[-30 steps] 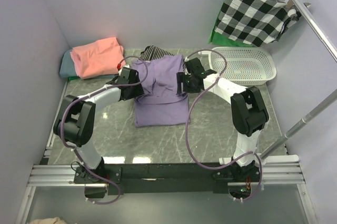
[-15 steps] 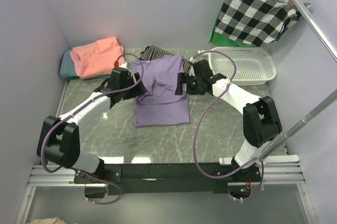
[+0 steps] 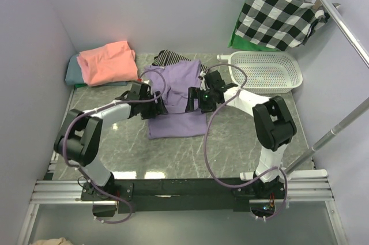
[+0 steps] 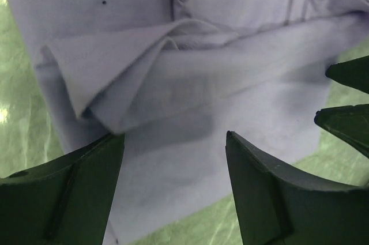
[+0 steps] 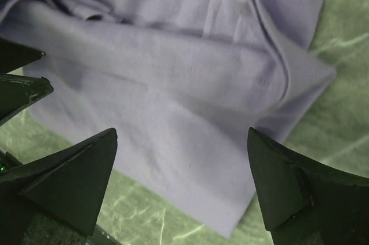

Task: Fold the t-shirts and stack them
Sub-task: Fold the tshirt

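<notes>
The lavender-purple t-shirt (image 3: 179, 92) lies partly folded mid-table, a fold running across its middle, with loose folds at the sides. My left gripper (image 3: 157, 107) hovers over its left edge, open and holding nothing; the left wrist view shows the shirt (image 4: 190, 83) between its spread fingers (image 4: 75, 199). My right gripper (image 3: 192, 101) hangs open over the right edge, empty, with the cloth (image 5: 173, 83) below its gap (image 5: 181, 132). The salmon-pink t-shirt (image 3: 106, 61) lies folded on the grey-teal one (image 3: 71, 73) at the far left.
A striped cloth (image 3: 171, 57) lies behind the lavender shirt. A white basket (image 3: 271, 73) stands at the far right. The checked cloth on its hanger (image 3: 279, 17) hangs from a rail (image 3: 337, 11) above it, and a slanted pole (image 3: 337, 129) crosses the right side.
Both grippers opened wider over the lavender shirt. Both have moved nearer and toward each other.
</notes>
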`<state>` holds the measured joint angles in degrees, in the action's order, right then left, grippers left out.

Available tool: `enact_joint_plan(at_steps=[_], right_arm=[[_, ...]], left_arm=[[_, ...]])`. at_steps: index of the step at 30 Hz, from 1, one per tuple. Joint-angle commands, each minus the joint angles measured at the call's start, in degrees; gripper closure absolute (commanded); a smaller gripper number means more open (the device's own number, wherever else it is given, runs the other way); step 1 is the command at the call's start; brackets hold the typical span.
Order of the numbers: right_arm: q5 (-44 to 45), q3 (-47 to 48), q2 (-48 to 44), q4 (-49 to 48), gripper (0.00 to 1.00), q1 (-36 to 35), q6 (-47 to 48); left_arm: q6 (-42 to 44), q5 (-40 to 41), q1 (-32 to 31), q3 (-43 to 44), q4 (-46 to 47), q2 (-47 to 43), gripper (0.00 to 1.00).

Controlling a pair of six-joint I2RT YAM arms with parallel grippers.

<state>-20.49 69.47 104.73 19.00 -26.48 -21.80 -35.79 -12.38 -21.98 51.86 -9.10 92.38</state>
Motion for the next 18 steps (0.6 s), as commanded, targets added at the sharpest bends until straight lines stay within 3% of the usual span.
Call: enact_joint_plan(at_steps=[1,13,18], right_arm=[[0.62,4.87,2.49,-1.43,0.0,-0.24,0.36],[3.7,14.8,9.96,1.2,0.0,1.07,2.99],[5.63,19.11,12.6,1.56,0.0,2.48,3.96]], left_arm=[[-0.16,0.51,-0.08,5.09,3.74,4.03,0.25],[2.22,7.19,1.58,13.97,3.92,12.64,0.23],[2.39,8.95,5.1,16.78,4.44,14.67,0.22]])
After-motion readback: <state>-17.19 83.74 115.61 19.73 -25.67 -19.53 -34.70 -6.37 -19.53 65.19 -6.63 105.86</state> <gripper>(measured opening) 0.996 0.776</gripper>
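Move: Under both open hands lies the purple t-shirt's loose folded flap, its middle about 3 cm ahead and 7 cm to the right of the left hand, and about 3 cm ahead and 7 cm to the left of the right hand, some 1 cm below both. The t-shirt's near edge runs about 12 cm back of the hands, its middle 7 cm inward of either. From the left hand the striped t-shirt shows some 21 cm ahead and 5 cm right. Sweeping forward side by side, both hands dip about 1 cm and then run nearly level over the t-shirt, away from its near edge, the left going some 8 cm and the right 6 or 7. Their wide-open fingers stay open and push the flap's edge along ahead of them at its two side ends, without pinching. ##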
